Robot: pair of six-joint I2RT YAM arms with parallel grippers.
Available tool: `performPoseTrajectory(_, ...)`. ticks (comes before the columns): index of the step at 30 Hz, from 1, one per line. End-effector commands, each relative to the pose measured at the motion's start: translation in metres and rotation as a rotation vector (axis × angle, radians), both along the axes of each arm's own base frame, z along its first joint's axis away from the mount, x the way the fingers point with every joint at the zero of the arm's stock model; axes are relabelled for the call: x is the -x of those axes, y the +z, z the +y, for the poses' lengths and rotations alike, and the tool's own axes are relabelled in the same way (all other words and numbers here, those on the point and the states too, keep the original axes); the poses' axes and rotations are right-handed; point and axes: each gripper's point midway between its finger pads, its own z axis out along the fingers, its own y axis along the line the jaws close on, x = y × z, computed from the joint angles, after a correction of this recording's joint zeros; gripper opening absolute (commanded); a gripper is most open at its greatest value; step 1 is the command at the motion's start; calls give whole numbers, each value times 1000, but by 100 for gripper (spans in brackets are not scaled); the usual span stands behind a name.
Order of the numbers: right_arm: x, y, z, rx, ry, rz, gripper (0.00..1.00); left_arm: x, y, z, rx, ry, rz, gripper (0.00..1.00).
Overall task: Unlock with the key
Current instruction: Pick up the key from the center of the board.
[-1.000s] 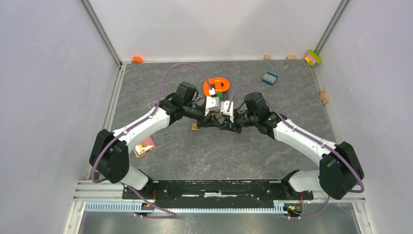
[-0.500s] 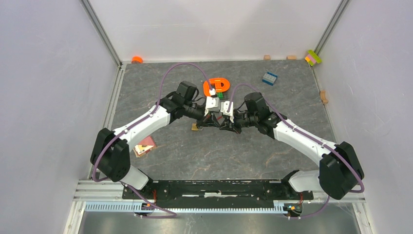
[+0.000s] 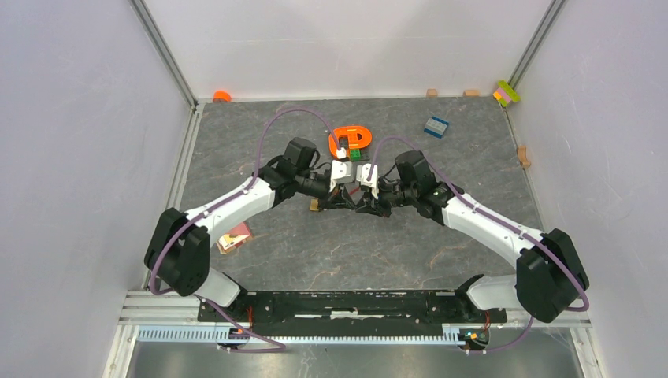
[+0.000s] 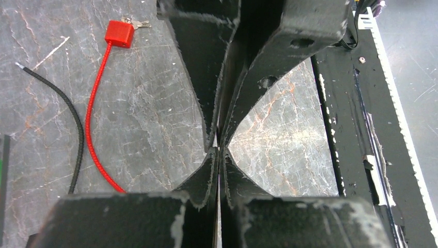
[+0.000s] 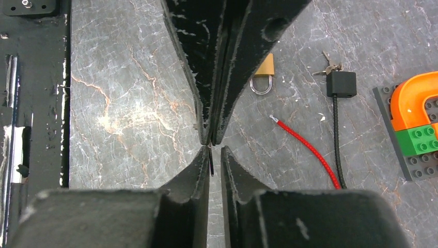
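Observation:
My two grippers meet tip to tip over the middle of the table, the left gripper [image 3: 345, 201] against the right gripper [image 3: 357, 203]. In the left wrist view my left gripper [image 4: 219, 151] is shut, with a thin sliver of the key [image 4: 218, 206] pinched between its fingers. In the right wrist view the key [image 5: 212, 163] shows edge-on as a dark blade. It sticks out of the left gripper's tips into my right gripper [image 5: 215, 150], which stands slightly open, the blade lying against one finger. A small brass padlock [image 5: 264, 72] lies on the table beyond.
A black cable lock [image 5: 341, 82] with keys and a red cable lock [image 4: 119, 33] with keys lie on the table, their cables [image 5: 304, 147] trailing. An orange and green brick build [image 5: 418, 119] sits at the back. A blue block [image 3: 436, 125] and a small card [image 3: 234, 235] lie further off.
The grippers stay tip to tip. The left wrist and its cable have shifted slightly toward the front. The right gripper's jaws have parted a little.

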Motion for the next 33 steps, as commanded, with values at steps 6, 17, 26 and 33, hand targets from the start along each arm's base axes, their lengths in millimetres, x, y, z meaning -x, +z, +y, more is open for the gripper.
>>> performPoseTrajectory(6, -13, 26, 0, -64, -35, -106, 35, -6, 22, 2, 77, 76, 8, 2)
performPoseTrajectory(17, -12, 25, 0, -67, -25, -105, 44, -18, 30, 22, 104, 144, 20, 2)
performPoseTrajectory(26, -41, 30, 12, -63, -85, -109, 50, -36, 33, 84, 32, 367, 56, 2)
performPoseTrajectory(33, -70, 1, 55, -7, -70, -111, 62, -32, 30, 134, -31, 554, 127, 2)
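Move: The padlock lies about 6 cm ahead of the right hand, 10 cm to its left and 13 cm below. The red cable's free end is some 7 cm ahead and 3 cm left, the black lock some 15 cm ahead and 7 cm left, both at table height. From the left hand, which already grips the key between the right fingertips, the padlock is about 6 cm ahead, 10 cm left, 15 cm below. Left hand carries the key 11 cm left; right opens further, then goes 5 cm forward towards the padlock. ##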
